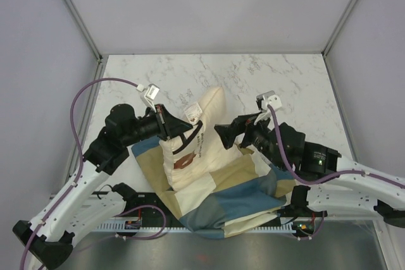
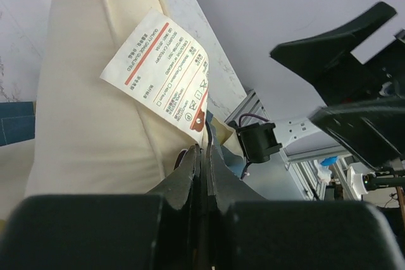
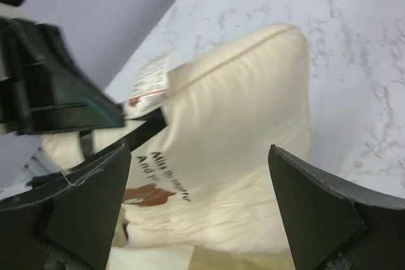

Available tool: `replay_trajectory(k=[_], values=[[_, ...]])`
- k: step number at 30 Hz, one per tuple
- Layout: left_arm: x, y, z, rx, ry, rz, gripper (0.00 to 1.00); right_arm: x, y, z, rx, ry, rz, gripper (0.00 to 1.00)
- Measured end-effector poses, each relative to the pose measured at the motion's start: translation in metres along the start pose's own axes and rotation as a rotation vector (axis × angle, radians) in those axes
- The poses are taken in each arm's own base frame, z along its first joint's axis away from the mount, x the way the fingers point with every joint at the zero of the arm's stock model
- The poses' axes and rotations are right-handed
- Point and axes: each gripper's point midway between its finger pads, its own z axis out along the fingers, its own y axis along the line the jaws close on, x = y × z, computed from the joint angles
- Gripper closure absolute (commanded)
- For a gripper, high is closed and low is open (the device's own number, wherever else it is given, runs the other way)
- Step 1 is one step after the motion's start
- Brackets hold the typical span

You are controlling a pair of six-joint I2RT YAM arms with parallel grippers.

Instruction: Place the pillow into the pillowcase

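The cream pillow (image 1: pixel 201 140) stands tilted on the table, its lower end inside the mouth of the blue, tan and cream checked pillowcase (image 1: pixel 243 203). A brown bear face and dark text show on the pillow (image 3: pixel 240 131). My left gripper (image 1: pixel 166 122) is at the pillow's upper left edge, shut on the edge at the white care label (image 2: pixel 158 71). In the left wrist view the left gripper (image 2: pixel 204 150) has its jaws pressed together on the pillow's edge by the label. My right gripper (image 1: pixel 233 128) is open just right of the pillow. In its own view the right gripper (image 3: pixel 199 162) frames the pillow without touching it.
The white marble table (image 1: pixel 297 86) is enclosed by grey walls with metal frame posts (image 1: pixel 73 11). A metal rail (image 1: pixel 152 222) runs along the near edge, and the pillowcase hangs over it. Purple cables (image 1: pixel 79 102) loop from both arms.
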Motion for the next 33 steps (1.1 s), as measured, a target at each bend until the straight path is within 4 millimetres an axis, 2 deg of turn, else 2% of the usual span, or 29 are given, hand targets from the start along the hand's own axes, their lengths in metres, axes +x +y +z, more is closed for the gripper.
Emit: replay_trajectory(k=[3,6,12,17,21,25,26,27,28,29,30,31,33], values=[[0.002,0.0,-0.001,0.006,0.002,0.023,0.98,0.006,-0.027,0.017,0.149,0.06,0.027,0.02],[0.005,-0.001,-0.002,0.012,0.004,0.051,0.98,-0.002,-0.039,0.039,0.263,0.096,0.095,0.02],[0.015,0.001,0.0,0.012,0.015,0.115,0.98,-0.003,-0.022,0.064,0.315,0.144,0.278,0.02],[0.019,0.006,0.004,-0.012,0.014,0.178,0.96,0.021,-0.01,0.08,0.38,0.245,0.397,0.02],[0.02,0.01,0.007,-0.033,0.007,0.227,0.95,0.054,-0.015,0.084,0.46,0.33,0.428,0.02],[0.024,0.009,0.012,-0.029,0.027,0.268,0.91,0.074,-0.018,0.091,0.509,0.367,0.444,0.02],[0.026,0.008,0.014,-0.024,0.035,0.28,0.87,0.078,-0.019,0.094,0.517,0.371,0.447,0.09],[0.028,0.006,0.014,-0.017,0.043,0.293,0.8,0.082,-0.021,0.095,0.524,0.374,0.447,0.42],[0.03,0.005,0.016,-0.012,0.051,0.305,0.64,0.086,-0.023,0.095,0.531,0.377,0.445,0.62],[0.031,0.005,0.016,-0.008,0.059,0.32,0.26,0.09,-0.025,0.095,0.539,0.378,0.45,0.79],[0.033,0.004,0.015,-0.004,0.066,0.332,0.12,0.094,-0.026,0.096,0.539,0.375,0.461,1.0],[0.033,0.002,0.014,-0.002,0.07,0.341,0.0,0.097,-0.027,0.098,0.537,0.364,0.477,1.0],[0.03,-0.002,0.009,-0.017,0.073,0.353,0.0,0.103,-0.033,0.099,0.537,0.341,0.511,1.0]])
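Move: The right gripper, empty and open, goes for the raised fold of the pillow, about 6 cm ahead, 6 cm left and 12 cm below. The pillow's white label is some 4 cm ahead, 11 cm left and 3 cm down; the pillowcase's middle lies roughly 16 cm back, straight below sideways, 28 cm down. From the left gripper, still pinching the pillow edge by the label, that fold is about 3 cm ahead, 6 cm right and 8 cm down. Reach the right gripper forward about 6 cm, then swing it left and down some 12 cm onto the pillow fold beside the left fingers, tipping the fingers down about 40 degrees and turning clockwise, and pinch the fold shut. Keep the left grip meanwhile, easing it down and slightly back and right while its wrist tilts, then open wide to release the pillow edge. ##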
